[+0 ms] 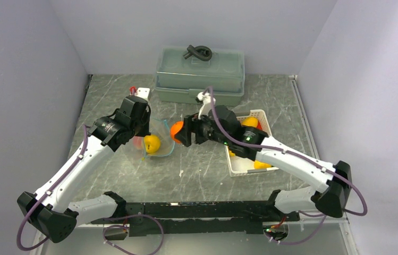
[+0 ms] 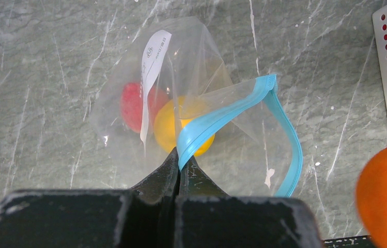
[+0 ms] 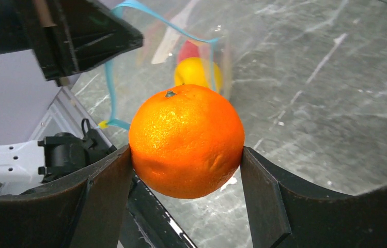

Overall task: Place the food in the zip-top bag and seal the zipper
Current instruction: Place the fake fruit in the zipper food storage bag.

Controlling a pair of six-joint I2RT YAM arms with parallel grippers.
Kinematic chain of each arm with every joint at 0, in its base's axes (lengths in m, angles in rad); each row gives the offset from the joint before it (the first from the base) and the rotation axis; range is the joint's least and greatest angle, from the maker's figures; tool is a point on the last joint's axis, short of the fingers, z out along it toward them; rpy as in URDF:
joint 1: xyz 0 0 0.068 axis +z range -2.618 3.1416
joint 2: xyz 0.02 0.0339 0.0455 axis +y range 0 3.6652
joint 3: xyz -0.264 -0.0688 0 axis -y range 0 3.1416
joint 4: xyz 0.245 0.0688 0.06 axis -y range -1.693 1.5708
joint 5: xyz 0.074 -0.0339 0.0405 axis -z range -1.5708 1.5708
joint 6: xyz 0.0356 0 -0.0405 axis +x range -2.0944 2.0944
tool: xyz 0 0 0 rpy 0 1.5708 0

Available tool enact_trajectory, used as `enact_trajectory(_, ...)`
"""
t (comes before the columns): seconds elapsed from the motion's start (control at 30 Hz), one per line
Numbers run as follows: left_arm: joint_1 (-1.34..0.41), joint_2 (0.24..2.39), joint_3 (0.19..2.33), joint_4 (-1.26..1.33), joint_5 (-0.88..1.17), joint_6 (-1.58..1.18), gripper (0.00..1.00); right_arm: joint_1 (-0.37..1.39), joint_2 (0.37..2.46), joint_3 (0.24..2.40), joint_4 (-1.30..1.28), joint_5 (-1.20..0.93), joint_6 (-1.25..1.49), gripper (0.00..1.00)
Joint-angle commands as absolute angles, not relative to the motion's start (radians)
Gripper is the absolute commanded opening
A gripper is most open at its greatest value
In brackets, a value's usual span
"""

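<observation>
The clear zip-top bag point(image 1: 157, 144) lies left of centre, its mouth held up and open. My left gripper point(image 2: 179, 157) is shut on the teal-blue zipper point(image 2: 222, 113) at the near lip. Inside the bag rest a yellow fruit point(image 2: 168, 126) and a red one point(image 2: 129, 101). My right gripper point(image 3: 186, 151) is shut on an orange point(image 3: 186, 139), both fingers pressing its sides. The orange point(image 1: 177, 132) hangs just right of the bag's mouth, above the table. More yellow and orange food sits in the white basket point(image 1: 263, 114).
A grey-green lidded box point(image 1: 199, 74) with a dark handle stands at the back centre. The white lattice basket sits under the right arm, right of centre. Purple-grey walls close in the table on three sides.
</observation>
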State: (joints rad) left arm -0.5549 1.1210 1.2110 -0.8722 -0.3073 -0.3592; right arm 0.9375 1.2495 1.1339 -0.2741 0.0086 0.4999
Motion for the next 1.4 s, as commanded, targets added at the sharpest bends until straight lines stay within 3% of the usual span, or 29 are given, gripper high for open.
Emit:
enact_trajectory(0.0,-0.552,1.109,1.21,-0.836,-0.303,-0.348,0.0,1.007,1.32,1.242,-0.218,0.075,0.457,0.27)
enact_trajectory(0.23,-0.551,1.109,1.209,-0.836,-0.303,-0.348,0.0,1.066,1.441,1.333,-0.232,0.115,0.427,0.29)
enact_trajectory(0.6,-0.552,1.111,1.209,-0.835,-0.303,-0.347,0.0,1.089,1.586,1.404,-0.254,0.168,0.416,0.42)
enact_trajectory(1.0,-0.552,1.109,1.209,-0.834,-0.303,-0.345,0.0,1.096,1.621,1.425,-0.266,0.188,0.426,0.73)
enact_trajectory(1.17,-0.552,1.111,1.209,-0.834,-0.302,-0.345,0.0,1.098,1.62,1.428,-0.264,0.183,0.428,0.81)
enact_trajectory(1.23,-0.552,1.109,1.209,-0.835,-0.301,-0.345,0.0,1.1,1.619,1.431,-0.264,0.183,0.428,0.87)
enact_trajectory(1.27,-0.552,1.109,1.21,-0.834,-0.301,-0.345,0.0,1.1,1.618,1.431,-0.264,0.184,0.428,0.96)
enact_trajectory(1.3,-0.552,1.109,1.209,-0.834,-0.302,-0.345,0.0,1.1,1.617,1.431,-0.264,0.184,0.428,0.99)
enact_trajectory(1.37,-0.552,1.109,1.208,-0.834,-0.302,-0.345,0.0,1.1,1.615,1.43,-0.265,0.185,0.428,1.0)
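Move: I still hold the orange between my right fingers; the open bag mouth it goes to has its middle about 8 cm to that hand's left, level fore-and-aft, and some 9 cm lower. Inside, the yellow fruit lies about 10 cm left, 5 cm ahead and 14 cm down, the pink peach 15 cm left, 6 cm ahead. From my left hand, pinching the rim, the mouth's middle is 5 cm right, level fore-and-aft and 5 cm below. My left hand stays put and keeps its pinch on the blue zipper rim. I carry the orange left about 8.5 cm to the bag mouth, slowing as I sink some 5.5 cm and tip the right fingertips about 10 degrees further down; once that hand has stopped, I open its fingers wide and let go of the orange. ##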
